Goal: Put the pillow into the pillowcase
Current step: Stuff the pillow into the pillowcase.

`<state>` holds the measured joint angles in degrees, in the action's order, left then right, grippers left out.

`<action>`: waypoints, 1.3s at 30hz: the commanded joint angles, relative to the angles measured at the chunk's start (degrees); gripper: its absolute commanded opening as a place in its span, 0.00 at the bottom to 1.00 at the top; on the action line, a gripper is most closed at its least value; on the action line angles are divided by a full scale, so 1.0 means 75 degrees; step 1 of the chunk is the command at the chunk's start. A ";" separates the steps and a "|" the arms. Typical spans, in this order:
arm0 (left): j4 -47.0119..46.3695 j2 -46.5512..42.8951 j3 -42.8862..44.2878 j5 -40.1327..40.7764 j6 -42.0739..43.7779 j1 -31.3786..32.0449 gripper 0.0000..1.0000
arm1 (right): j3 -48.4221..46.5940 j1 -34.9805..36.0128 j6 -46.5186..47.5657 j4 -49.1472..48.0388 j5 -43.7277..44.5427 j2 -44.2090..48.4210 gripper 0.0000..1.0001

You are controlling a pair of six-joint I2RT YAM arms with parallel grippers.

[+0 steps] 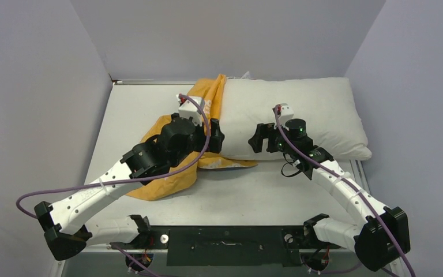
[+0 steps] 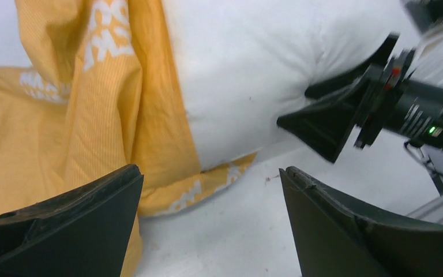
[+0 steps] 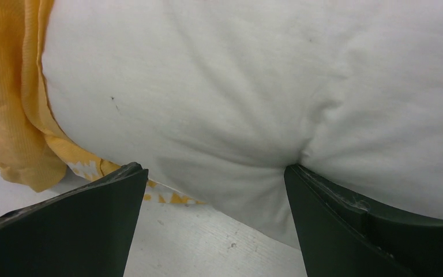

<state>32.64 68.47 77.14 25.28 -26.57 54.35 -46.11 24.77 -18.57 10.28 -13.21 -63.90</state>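
The white pillow (image 1: 306, 112) lies along the back right of the table, with its left end inside the mouth of the orange-yellow pillowcase (image 1: 167, 183). The rest of the case is bunched to the left under my left arm. My left gripper (image 1: 214, 138) stands open at the case's mouth, with the case's lower edge (image 2: 190, 193) and bare table between its fingers. My right gripper (image 1: 258, 140) is open at the pillow's near edge. Its right finger (image 3: 346, 213) presses a dent into the pillow (image 3: 236, 92). The left wrist view shows the pillow (image 2: 248, 75), the pillowcase (image 2: 63, 133) and the right gripper (image 2: 329, 124).
Grey walls close in the table (image 1: 248, 190) at the back, left and right. A black rail (image 1: 225, 242) carries both arm bases at the near edge. Purple cables (image 1: 63, 187) trail from each arm.
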 commanded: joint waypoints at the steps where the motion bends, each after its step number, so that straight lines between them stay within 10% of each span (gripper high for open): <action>1: -0.1777 -0.0423 -0.1988 -0.0869 -0.1110 0.0003 0.93 | 0.0078 -0.0034 0.0103 -0.0298 -0.0144 0.0095 0.93; 16: -0.8851 0.1515 -0.6621 -0.0750 -0.4768 -0.0478 0.88 | 0.0628 -0.0221 0.0158 0.1125 0.2083 0.2100 0.90; 26: -1.0311 0.2632 -0.6052 -0.2679 -0.3928 -0.1246 0.00 | 0.0618 -0.1682 0.0266 0.0093 0.0548 0.0247 0.97; 33: -0.9386 0.1971 -0.5861 -0.3577 -0.3761 -0.1225 0.00 | 0.0768 -0.1717 0.0249 -0.0074 -0.2378 -0.0397 0.23; 39: -0.6528 0.0628 -0.4942 -0.3221 -0.2787 -0.0102 0.00 | 0.1136 -0.1418 -0.0553 -0.0423 -0.2901 0.0204 0.05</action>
<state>-25.65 80.51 31.14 4.08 -53.65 46.22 -39.66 11.77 -17.76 10.50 -24.56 -65.36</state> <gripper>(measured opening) 0.042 0.064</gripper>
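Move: The left hand hangs high over the pillowcase's near mouth edge, which lies about 26 cm below it, 3 cm ahead and 3 cm to its right; the loose case body spreads some 14 cm to its left, 8 cm ahead and 29 cm down. The right hand has the pillow's near side about 2 cm ahead, 7 cm to its right and 7 cm down, while that case edge is about 11 cm to its left, level fore and aft, 12 cm lower. Straight down goes the open left hand, about 25 cm, tipping down and rolling some 30 degrees before it shuts on the pillowcase's near mouth edge and eases up and back a little. The open right hand swings about 9 cm right along the pillow, dips 5 cm, pinches its near side and draws back left about 4 cm towards the case. ##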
